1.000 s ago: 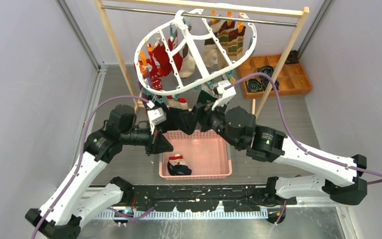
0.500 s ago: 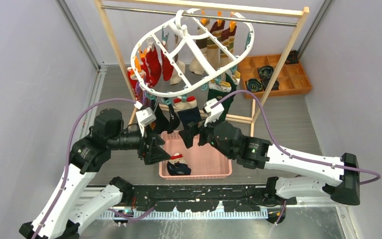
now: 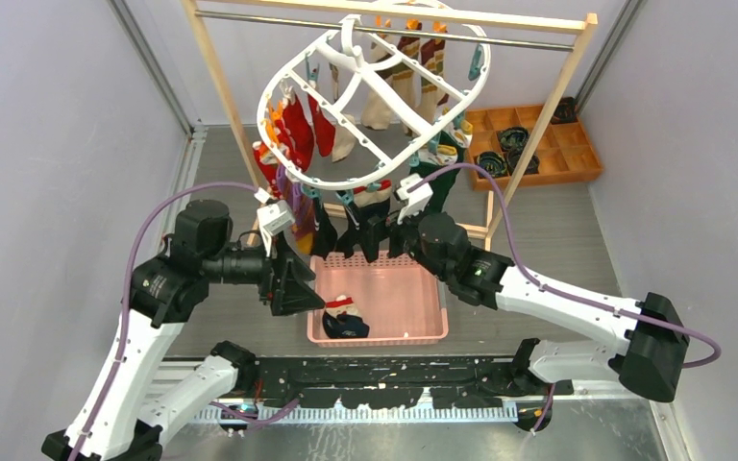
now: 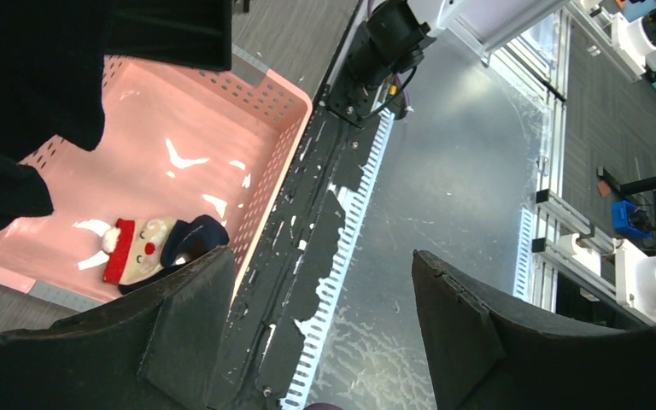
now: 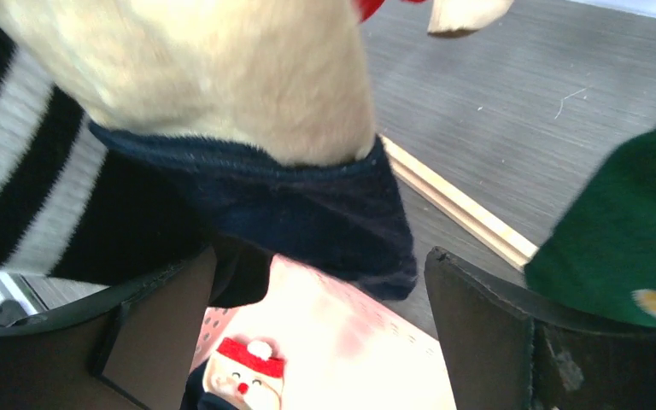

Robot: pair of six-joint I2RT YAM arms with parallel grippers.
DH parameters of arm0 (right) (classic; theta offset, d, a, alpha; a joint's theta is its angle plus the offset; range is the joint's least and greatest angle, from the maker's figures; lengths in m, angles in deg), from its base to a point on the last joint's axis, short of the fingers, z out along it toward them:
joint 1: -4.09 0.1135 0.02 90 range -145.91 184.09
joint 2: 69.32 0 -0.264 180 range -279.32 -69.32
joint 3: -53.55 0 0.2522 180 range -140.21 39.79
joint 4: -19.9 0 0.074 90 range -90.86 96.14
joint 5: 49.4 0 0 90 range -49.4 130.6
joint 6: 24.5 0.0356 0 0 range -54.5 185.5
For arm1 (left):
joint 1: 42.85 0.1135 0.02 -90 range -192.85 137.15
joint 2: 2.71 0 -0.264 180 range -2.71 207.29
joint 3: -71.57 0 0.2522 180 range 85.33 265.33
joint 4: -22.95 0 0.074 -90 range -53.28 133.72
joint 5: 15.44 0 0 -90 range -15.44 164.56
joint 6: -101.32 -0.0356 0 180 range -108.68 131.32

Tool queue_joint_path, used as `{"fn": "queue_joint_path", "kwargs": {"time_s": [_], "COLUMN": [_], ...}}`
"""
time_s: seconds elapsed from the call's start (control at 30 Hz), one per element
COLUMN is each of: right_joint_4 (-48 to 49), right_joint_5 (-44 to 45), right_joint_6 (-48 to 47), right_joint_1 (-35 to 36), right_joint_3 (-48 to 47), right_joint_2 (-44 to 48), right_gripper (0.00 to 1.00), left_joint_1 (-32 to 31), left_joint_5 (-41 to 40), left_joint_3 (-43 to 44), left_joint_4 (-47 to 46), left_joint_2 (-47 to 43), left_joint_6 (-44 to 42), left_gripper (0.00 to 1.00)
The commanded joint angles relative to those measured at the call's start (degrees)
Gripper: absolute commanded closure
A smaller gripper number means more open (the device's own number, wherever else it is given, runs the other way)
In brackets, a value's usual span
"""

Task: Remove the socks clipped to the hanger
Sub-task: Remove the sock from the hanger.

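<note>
The white hanger [image 3: 375, 106] hangs tilted from the rack's rail. Socks are clipped round it: red [image 3: 298, 127], beige [image 3: 377, 108], striped [image 3: 432, 67], dark green [image 3: 442, 158] and navy [image 3: 365, 226]. My right gripper [image 3: 384, 240] is open just under the navy sock [image 5: 307, 213], whose toe hangs at the open fingers without being pinched. A green sock [image 5: 623, 239] hangs to its right. My left gripper [image 3: 298, 283] is open and empty [image 4: 323, 260] at the left rim of the pink basket [image 3: 413, 331]. A Santa sock [image 3: 344, 317] lies in the basket.
The light wooden rack [image 3: 219, 86] straddles the hanger, and its floor bar [image 5: 461, 209] runs behind the basket. A wooden compartment tray [image 3: 577, 158] with dark rolled items sits at the back right. Grey walls close in both sides.
My left gripper has gone from shut to open and drawn back to the left. The hanger has stayed in about the same place. My right arm has pulled in toward the basket, with its gripper opened wider.
</note>
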Motion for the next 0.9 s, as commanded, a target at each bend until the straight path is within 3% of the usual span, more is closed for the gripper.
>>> {"fn": "queue_joint_path", "kwargs": {"time_s": [0.0, 0.1, 0.23, 0.33, 0.57, 0.87], "right_joint_4": [5.46, 6.19, 5.51, 2.45, -3.98, -4.8], "right_joint_5": [-5.31, -9.01, -9.55, -8.38, -3.21, -2.23], "right_joint_6": [-1.84, -0.29, 0.44, 1.18, 2.59, 7.41], "right_joint_1": [-0.59, -0.5, 1.17, 3.12, 13.81, 24.11], "right_joint_3": [0.62, 0.3, 0.47, -0.65, -4.4, -9.08], "right_joint_2": [-0.79, -0.43, 2.61, 4.89, 6.64, 5.33], "right_gripper": [0.07, 0.27, 0.64, 0.97, 0.99, 0.99], "left_joint_1": [1.5, 1.88, 1.99, 1.99, 1.98, 1.99], "left_joint_5": [5.09, 5.55, 5.08, 4.54, 4.66, 6.41], "left_joint_3": [2.97, 3.67, 4.35, 4.55, 3.87, 1.48], "left_joint_4": [0.97, 0.92, 1.46, 1.65, -0.08, -1.92], "left_joint_2": [0.56, 0.65, 0.4, 0.12, -0.06, -1.13], "left_joint_6": [0.39, 1.1, 1.12, 1.19, 2.94, 4.88], "left_gripper": [0.23, 0.23, 0.23, 0.24, 0.24, 0.24]}}
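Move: The navy sock with the cream top hangs almost between my open right fingers, its middle about 3 cm ahead, 2 cm to the left and 2 cm above. The black striped sock hangs some 9 cm to the left and 2 cm ahead of my right hand, the green sock about 12 cm to its right and 12 cm ahead. From my left hand, the navy sock is roughly 17 cm ahead, 18 cm to the right and slightly lower. My right hand dips a centimetre or so while its wide-open fingers close and pinch the lower navy part of the hanging sock. Then I draw the sock back towards me about 15 cm, also going left and up some 6 cm each, towards my waiting, open left hand, turning about 25 degrees counter-clockwise. ##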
